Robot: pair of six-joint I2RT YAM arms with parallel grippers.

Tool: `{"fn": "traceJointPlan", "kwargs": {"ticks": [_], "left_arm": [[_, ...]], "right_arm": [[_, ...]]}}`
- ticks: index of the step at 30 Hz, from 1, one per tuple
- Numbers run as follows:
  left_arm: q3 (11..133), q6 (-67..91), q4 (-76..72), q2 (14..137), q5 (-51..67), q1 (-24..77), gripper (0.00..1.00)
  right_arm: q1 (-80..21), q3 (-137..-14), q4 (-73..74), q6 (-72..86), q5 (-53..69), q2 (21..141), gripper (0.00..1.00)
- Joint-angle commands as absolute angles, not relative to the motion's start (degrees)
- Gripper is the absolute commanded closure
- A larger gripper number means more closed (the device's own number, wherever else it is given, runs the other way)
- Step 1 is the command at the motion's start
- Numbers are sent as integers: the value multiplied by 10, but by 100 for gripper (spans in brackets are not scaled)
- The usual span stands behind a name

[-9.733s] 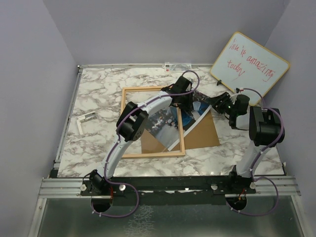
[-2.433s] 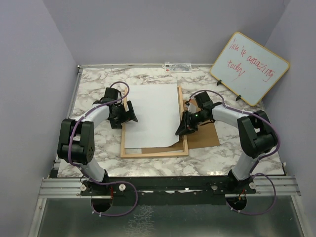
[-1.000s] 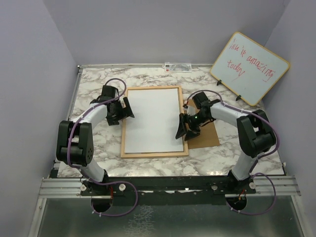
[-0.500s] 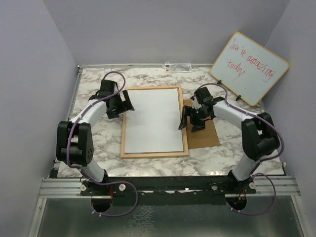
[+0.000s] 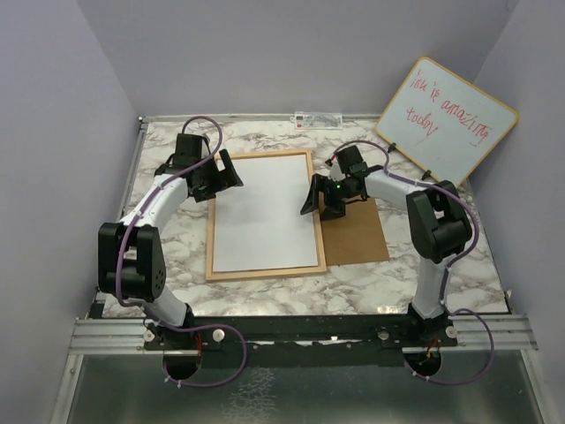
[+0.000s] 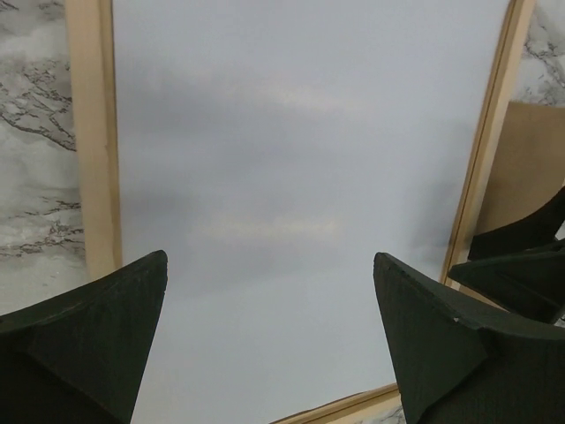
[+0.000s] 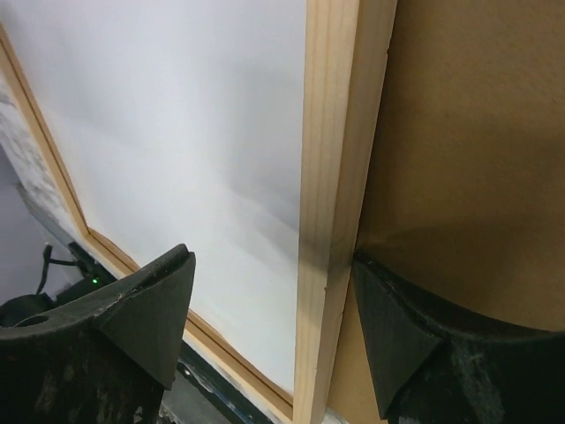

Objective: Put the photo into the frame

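Observation:
The photo (image 5: 265, 208) lies picture side down inside the frame (image 5: 210, 221), so only its plain white back shows. The light-wood frame lies flat on the marble table. My left gripper (image 5: 225, 170) is open and empty over the frame's far left corner; in the left wrist view (image 6: 269, 327) its fingers hang over the white sheet (image 6: 300, 168). My right gripper (image 5: 316, 200) is open and straddles the frame's right rail (image 7: 340, 177). One finger (image 7: 132, 309) is over the white sheet, the other (image 7: 415, 336) rests against the rail's outer side on the brown board.
The plain brown backing board (image 5: 360, 234) lies flat, tucked against the frame's right rail. A wood-edged whiteboard with red writing (image 5: 446, 119) leans at the back right. A small label strip (image 5: 318, 117) sits at the table's far edge. Purple walls enclose the table.
The photo went from half lying in the frame to lying flat in it, white side up. The frame has slid left, and both grippers have moved toward its far end.

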State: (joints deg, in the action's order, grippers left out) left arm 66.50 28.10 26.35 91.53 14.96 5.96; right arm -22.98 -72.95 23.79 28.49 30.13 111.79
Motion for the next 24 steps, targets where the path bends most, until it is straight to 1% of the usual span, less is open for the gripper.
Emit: {"fn": "traceJointPlan", "kwargs": {"ticks": [1,9,14,16,19,22,24], "left_arm": [[689,283,270,892,162,56,1],[703,287,272,906,177,57,1],[721,292,272,926,202,73,1],[736,295,270,940,203,91,1],[773,301,267,967,195,125,1],[820,307,260,1005,184,165,1],[854,310,254,1033,178,194,1]], "right_arm": [[-245,-761,157,312,368,1154,25],[-286,-823,116,334,399,1210,25],[-294,-833,82,340,394,1208,25],[-292,-823,85,334,350,1186,24],[-272,-772,83,369,243,1131,23],[-231,-680,70,423,158,1046,23],[-204,-620,79,452,105,968,24]]}}
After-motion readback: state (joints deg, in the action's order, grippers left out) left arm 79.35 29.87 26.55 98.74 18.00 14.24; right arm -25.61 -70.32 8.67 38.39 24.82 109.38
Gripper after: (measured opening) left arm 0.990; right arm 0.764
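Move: The right hand straddles the frame's right rail, whose middle lies about 3 cm to its right, level fore and aft and some 2 cm below; its outer finger is already against the rail's outside. The white-backed photo's middle is about 13 cm to its left, and the brown board's bare part about 11 cm to its right and 2 cm back. From the left hand, that board lies some 32 cm right, 4 cm back and 10 cm lower. Leftward, about 9 cm and slightly forward, the right hand keeps pushing the frame along by its right rail with the outer finger. It then turns back about 6 cm to the right, rising a little and swinging clockwise, and leaves the rail. The left hand, open and touching nothing, rises nearly 4 cm over the photo, then sweeps some 8 cm right and a little forward towards the board. ##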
